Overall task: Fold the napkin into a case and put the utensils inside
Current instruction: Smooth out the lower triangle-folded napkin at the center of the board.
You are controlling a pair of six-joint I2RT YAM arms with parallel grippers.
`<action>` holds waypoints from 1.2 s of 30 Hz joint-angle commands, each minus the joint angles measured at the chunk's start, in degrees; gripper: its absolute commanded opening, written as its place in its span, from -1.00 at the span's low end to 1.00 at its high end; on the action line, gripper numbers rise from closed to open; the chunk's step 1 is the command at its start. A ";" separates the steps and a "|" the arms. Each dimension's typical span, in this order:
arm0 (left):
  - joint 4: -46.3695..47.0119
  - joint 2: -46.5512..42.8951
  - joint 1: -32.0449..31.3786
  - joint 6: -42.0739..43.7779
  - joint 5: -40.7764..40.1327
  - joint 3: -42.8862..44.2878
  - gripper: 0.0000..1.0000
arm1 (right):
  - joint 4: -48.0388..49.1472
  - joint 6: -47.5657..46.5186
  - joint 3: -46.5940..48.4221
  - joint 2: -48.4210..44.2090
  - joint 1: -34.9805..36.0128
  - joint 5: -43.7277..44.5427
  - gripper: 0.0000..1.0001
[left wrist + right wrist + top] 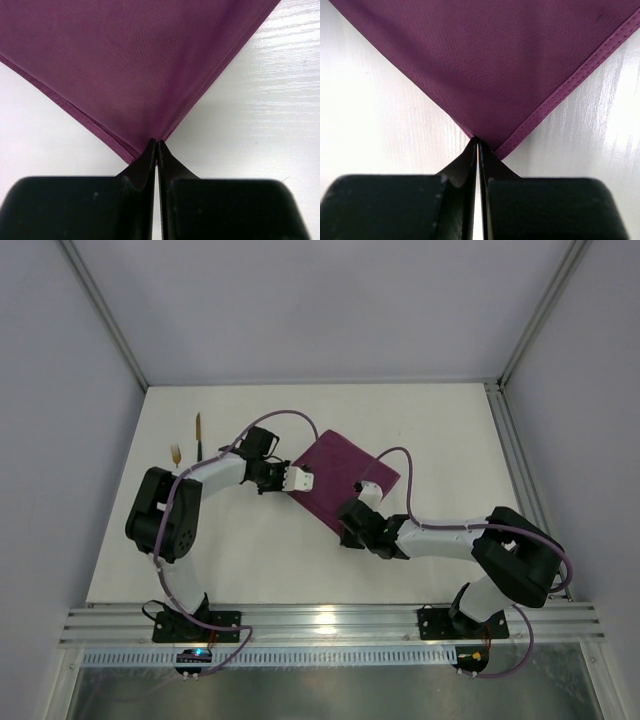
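The magenta-purple napkin (345,472) lies flat on the white table, turned like a diamond. My left gripper (297,480) is shut on its left corner. In the left wrist view the dark fingertips (152,150) pinch that corner of the napkin (140,65), and a second layer edge shows beneath it. My right gripper (362,498) is shut on a near corner. The right wrist view shows its jaws closed on the hemmed tip of the napkin (485,65). The utensils lie at the far left: a gold knife (198,433) and a gold fork (176,453).
The white table (250,550) is boxed in by pale walls at the left, back and right. A metal rail (330,622) runs along the near edge, by the arm bases. The utensils lie close to the left arm's elbow (165,512).
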 commanded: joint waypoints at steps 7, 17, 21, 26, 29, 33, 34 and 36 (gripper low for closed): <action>3.24 0.04 2.49 -2.00 -1.57 2.90 -1.00 | -5.96 -1.45 -1.83 -0.01 -0.23 0.50 -0.92; 2.46 0.83 4.60 -1.92 0.61 3.52 -0.91 | -5.88 -2.15 -1.48 0.43 -0.41 -0.02 -0.92; 1.49 0.57 4.60 -1.82 1.33 2.90 -0.65 | -5.87 -2.76 -0.86 0.52 -0.32 -0.29 -0.92; 2.27 -0.31 4.60 -3.84 1.50 3.08 -0.42 | -6.22 -4.17 -0.51 -1.15 -0.41 -0.64 -0.93; 3.07 -1.89 4.34 -3.94 2.29 1.94 -0.30 | -6.40 -4.70 -0.07 -2.20 -0.41 -0.64 -0.92; 4.73 -2.16 3.46 -2.53 -0.25 0.27 -0.26 | -7.19 -5.93 1.24 -3.70 -0.32 -0.73 -0.86; 5.00 -1.73 2.93 -2.44 -0.78 0.00 -0.27 | -7.28 -6.10 1.59 -3.96 -0.41 -0.55 -0.86; 5.79 -1.37 2.67 -2.88 -1.05 0.00 -0.29 | -7.11 -6.37 1.69 -4.84 -0.23 -0.90 -0.85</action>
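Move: The shut left fingers hold the napkin's left corner. From this hand the middle of the folded napkin lies about 12 cm to the right, 2 cm ahead and 1 cm below; the fork is some 26 cm left and 3 cm ahead, the knife about 21 cm left and 12 cm ahead, both around 2 cm below. The right fingertips are at the napkin's near corner, with the napkin's middle some 13 cm straight ahead at the same height. Still pinching the left corner, the left hand drags the napkin forward and left by about 4 cm, rising slightly, then opens to about a third to let go, easing back and a little down around the corner. The right hand, fingers kept almost shut, first stays put at the near corner, then draws away right and back by nearly 2 cm. ##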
